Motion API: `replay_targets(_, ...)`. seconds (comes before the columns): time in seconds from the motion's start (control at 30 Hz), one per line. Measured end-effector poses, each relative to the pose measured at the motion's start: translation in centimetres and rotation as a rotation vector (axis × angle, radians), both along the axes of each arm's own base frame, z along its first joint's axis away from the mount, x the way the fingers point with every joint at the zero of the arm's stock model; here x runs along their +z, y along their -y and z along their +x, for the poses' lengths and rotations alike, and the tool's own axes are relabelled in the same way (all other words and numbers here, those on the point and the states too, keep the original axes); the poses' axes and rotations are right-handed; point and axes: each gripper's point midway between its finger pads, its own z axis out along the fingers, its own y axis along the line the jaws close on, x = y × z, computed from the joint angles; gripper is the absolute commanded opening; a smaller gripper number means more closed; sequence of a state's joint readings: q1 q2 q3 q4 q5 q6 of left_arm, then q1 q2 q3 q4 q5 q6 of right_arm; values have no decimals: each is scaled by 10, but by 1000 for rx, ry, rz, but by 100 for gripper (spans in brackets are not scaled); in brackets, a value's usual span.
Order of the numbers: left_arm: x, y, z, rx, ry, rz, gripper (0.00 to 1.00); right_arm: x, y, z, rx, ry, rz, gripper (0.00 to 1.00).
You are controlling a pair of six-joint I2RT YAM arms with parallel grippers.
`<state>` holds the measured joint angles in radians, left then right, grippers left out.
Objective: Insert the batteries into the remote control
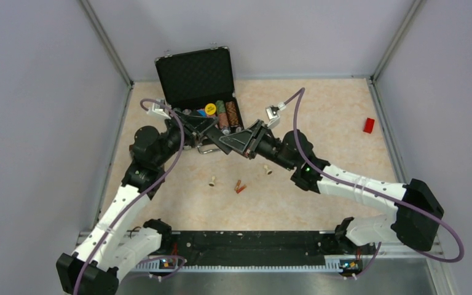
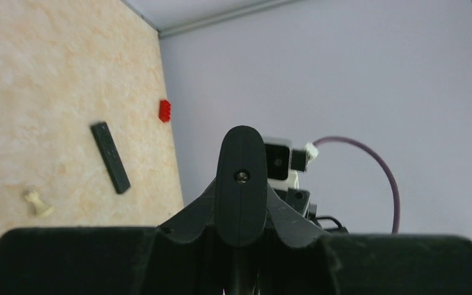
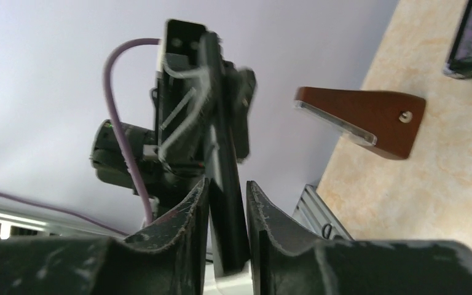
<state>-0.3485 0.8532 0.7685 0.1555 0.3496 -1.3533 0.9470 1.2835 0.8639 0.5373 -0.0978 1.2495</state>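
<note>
The remote control is a slim black bar held in the air in front of the open case, between my two grippers. My left gripper is shut on its left end, which shows as a rounded black tip between the fingers. My right gripper is opening around the other end. In the right wrist view the bar stands edge-on between the fingers. The batteries, two tiny red-orange cylinders, lie side by side on the table nearer the arm bases, untouched.
An open black case with several items stands at the back. Two cream pegs lie near the batteries. A red block sits far right. Another black bar lies on the table. A brown wedge shows near the case.
</note>
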Motion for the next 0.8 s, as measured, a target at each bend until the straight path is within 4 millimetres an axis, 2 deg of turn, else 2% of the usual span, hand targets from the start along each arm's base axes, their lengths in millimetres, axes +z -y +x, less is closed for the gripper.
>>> replay_targets(0.07, -2, -5, 8, 39, 8, 26, 0, -7, 2, 0, -2, -9, -14, 39)
replay_targets(0.13, -3, -11, 18, 82, 15, 41, 0, -16, 3, 0, -5, -22, -31, 43)
replay_targets(0.3, -4, -17, 33, 130, 17, 48, 0, -29, 0, 0, 9, -48, -61, 45)
replay_targets(0.5, -7, -19, 36, 147, 26, 72, 0, -36, -1, 4, 20, -63, -69, 46)
replay_targets(0.63, -8, -19, 36, 148, 33, 88, 0, -37, 0, 5, 21, -65, -74, 56)
replay_targets(0.8, -11, -20, 36, 146, 35, 119, 0, -38, 4, 11, 9, -72, -75, 61)
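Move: The left fingers already grip the remote control, its middle about 2 cm back of that hand point. From the right hand, whose fingers sit above and below its near end, that middle is some 3 cm ahead, 3 cm left and 1 cm up. The batteries lie about 7 cm back, 5 cm right and 33 cm below the right hand; the nearer chess piece is about 5 cm back and 6 cm left of it, equally low. The right hand lets go of the remote's near end, its fingers opening from nearly shut to over half wide as it sinks about 4 cm, then edges forward a centimetre. Keeping its hold, the left hand carries the remote quickly forward and somewhat left, about 4 cm away from the right fingertips, turning a few degrees counter-clockwise, then all but stops there while rolling slightly. ##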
